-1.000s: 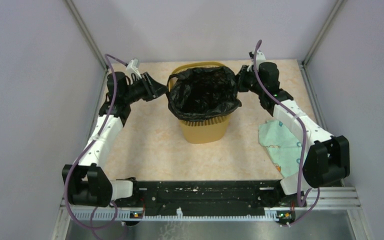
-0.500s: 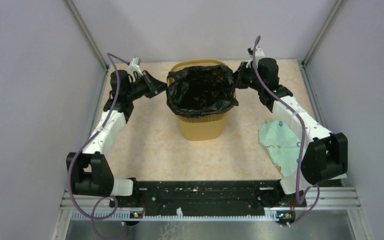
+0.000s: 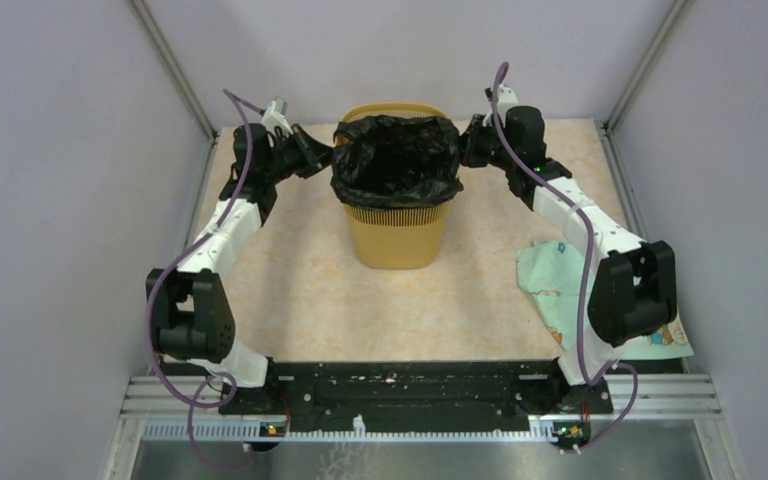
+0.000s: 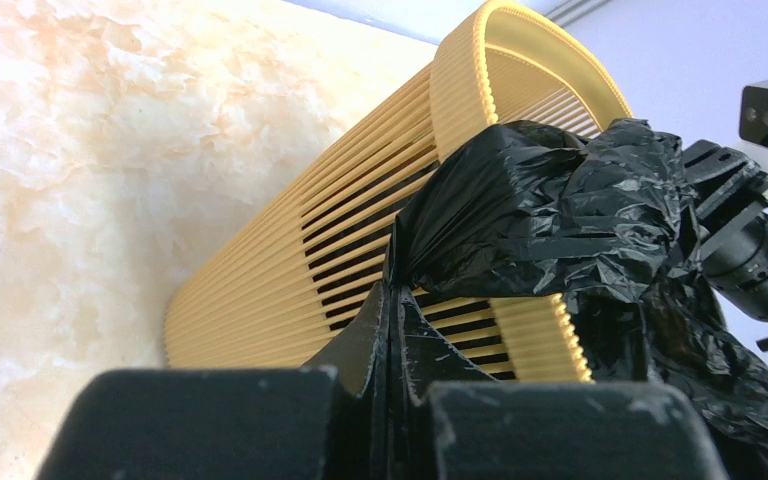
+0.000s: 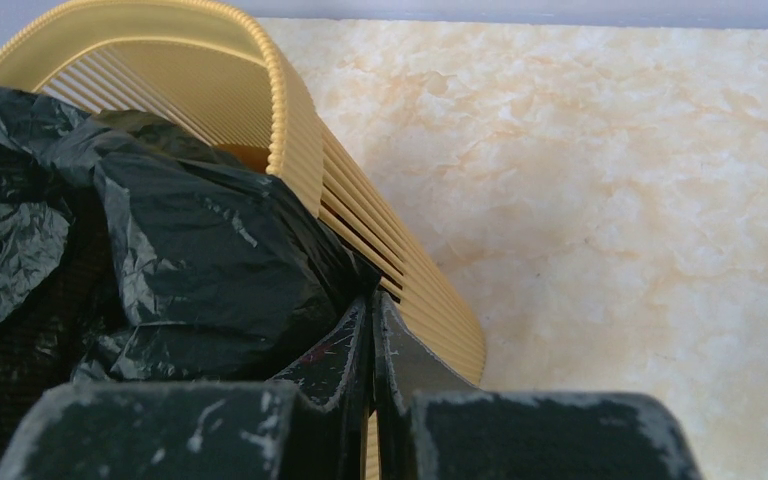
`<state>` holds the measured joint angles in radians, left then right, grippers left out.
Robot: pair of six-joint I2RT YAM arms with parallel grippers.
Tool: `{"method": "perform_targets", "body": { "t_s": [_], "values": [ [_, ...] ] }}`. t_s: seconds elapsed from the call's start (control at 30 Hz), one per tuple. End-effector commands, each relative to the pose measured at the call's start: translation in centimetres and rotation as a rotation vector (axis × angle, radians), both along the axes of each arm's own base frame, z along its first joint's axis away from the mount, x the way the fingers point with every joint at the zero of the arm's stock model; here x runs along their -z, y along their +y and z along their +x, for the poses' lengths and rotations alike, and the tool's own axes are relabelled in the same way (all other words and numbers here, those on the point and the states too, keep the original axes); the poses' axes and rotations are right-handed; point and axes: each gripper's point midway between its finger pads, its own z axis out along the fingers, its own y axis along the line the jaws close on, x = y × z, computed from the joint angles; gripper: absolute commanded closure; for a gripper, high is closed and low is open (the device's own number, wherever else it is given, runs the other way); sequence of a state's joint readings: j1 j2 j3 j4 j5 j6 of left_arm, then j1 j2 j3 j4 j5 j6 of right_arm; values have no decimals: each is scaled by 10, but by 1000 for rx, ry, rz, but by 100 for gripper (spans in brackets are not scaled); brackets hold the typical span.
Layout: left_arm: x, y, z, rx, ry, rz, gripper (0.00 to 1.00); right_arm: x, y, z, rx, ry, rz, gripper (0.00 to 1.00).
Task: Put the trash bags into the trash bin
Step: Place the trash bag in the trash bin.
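Note:
The mustard-yellow trash bin [image 3: 397,228] stands upright at the back middle of the table. A black trash bag [image 3: 397,160] lines it, its crinkled edge folded out over the rim. My left gripper [image 3: 326,160] is at the bin's left rim, shut on the bag's edge. In the left wrist view the bag [image 4: 560,200] runs down into the pinched left gripper [image 4: 392,290], in front of the slotted bin [image 4: 290,260]. My right gripper [image 3: 464,150] is at the right rim, shut on the bag [image 5: 190,260]; the right gripper [image 5: 370,300] lies against the bin [image 5: 400,270].
A pale green patterned cloth [image 3: 560,295] lies on the table at the right, partly under the right arm. Grey walls and metal frame posts [image 3: 175,70] enclose the table on three sides. The black base rail [image 3: 400,385] runs along the near edge.
Both grippers moved toward the back and the bin shifted back with them. The left gripper shut on the bag's left edge. The right gripper stayed shut on the right edge.

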<state>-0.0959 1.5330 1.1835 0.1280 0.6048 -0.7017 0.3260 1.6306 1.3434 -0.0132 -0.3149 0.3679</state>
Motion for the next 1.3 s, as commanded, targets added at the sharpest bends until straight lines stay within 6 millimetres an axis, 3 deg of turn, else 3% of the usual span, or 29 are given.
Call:
{"method": "perform_targets", "body": {
  "t_s": [0.0,0.13,0.23,0.33,0.53,0.7,0.8,0.9,1.07,1.27],
  "values": [
    [37,-33,-2,84,69,45,100,34,36,-16,-122,93,-15,100],
    [59,-50,-22,105,123,73,100,33,39,-24,-133,87,-3,100],
    [72,-56,-47,115,176,85,100,30,38,-35,-140,84,-9,100],
    [73,-61,-80,129,192,103,100,29,33,-54,-144,84,-8,100],
    [62,-51,-133,136,225,137,100,41,19,-116,-141,129,-42,100],
    [60,-54,-160,173,242,185,100,46,7,-166,-127,182,-2,100],
    [65,-46,-160,151,234,248,100,50,3,-195,-122,191,9,96],
    [64,-39,-150,119,204,304,100,51,-17,-208,-60,181,-31,81],
    [51,-38,-136,106,153,345,100,26,-43,-215,8,118,-100,52],
    [41,-38,-119,101,113,367,99,4,-69,-213,87,84,-212,39]
  ]
}}
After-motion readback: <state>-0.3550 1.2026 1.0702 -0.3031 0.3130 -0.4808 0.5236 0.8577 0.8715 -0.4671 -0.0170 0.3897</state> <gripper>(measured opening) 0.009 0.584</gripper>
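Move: The trash bin is centred about 15 cm to the right of my left hand and 15 cm to the left of my right, level with both front to back, its middle some 12 cm below them. The black trash bag's mouth lies about 2 cm nearer to me than that centre and just below hand height; the bare back rim is roughly 12 cm beyond the bin's centre. The cloth lies some 33 cm right and 14 cm back of my right hand, down on the table. After a tiny nudge forward, I draw both hands back towards my base, still pinching the bag's two side edges and bringing bag and bin along. My left hand goes about 11 cm, drifts slightly right, rolls its left side up and keeps its grip; my right goes some 20 cm back and 6 cm right, opening late to let go of the bag. ##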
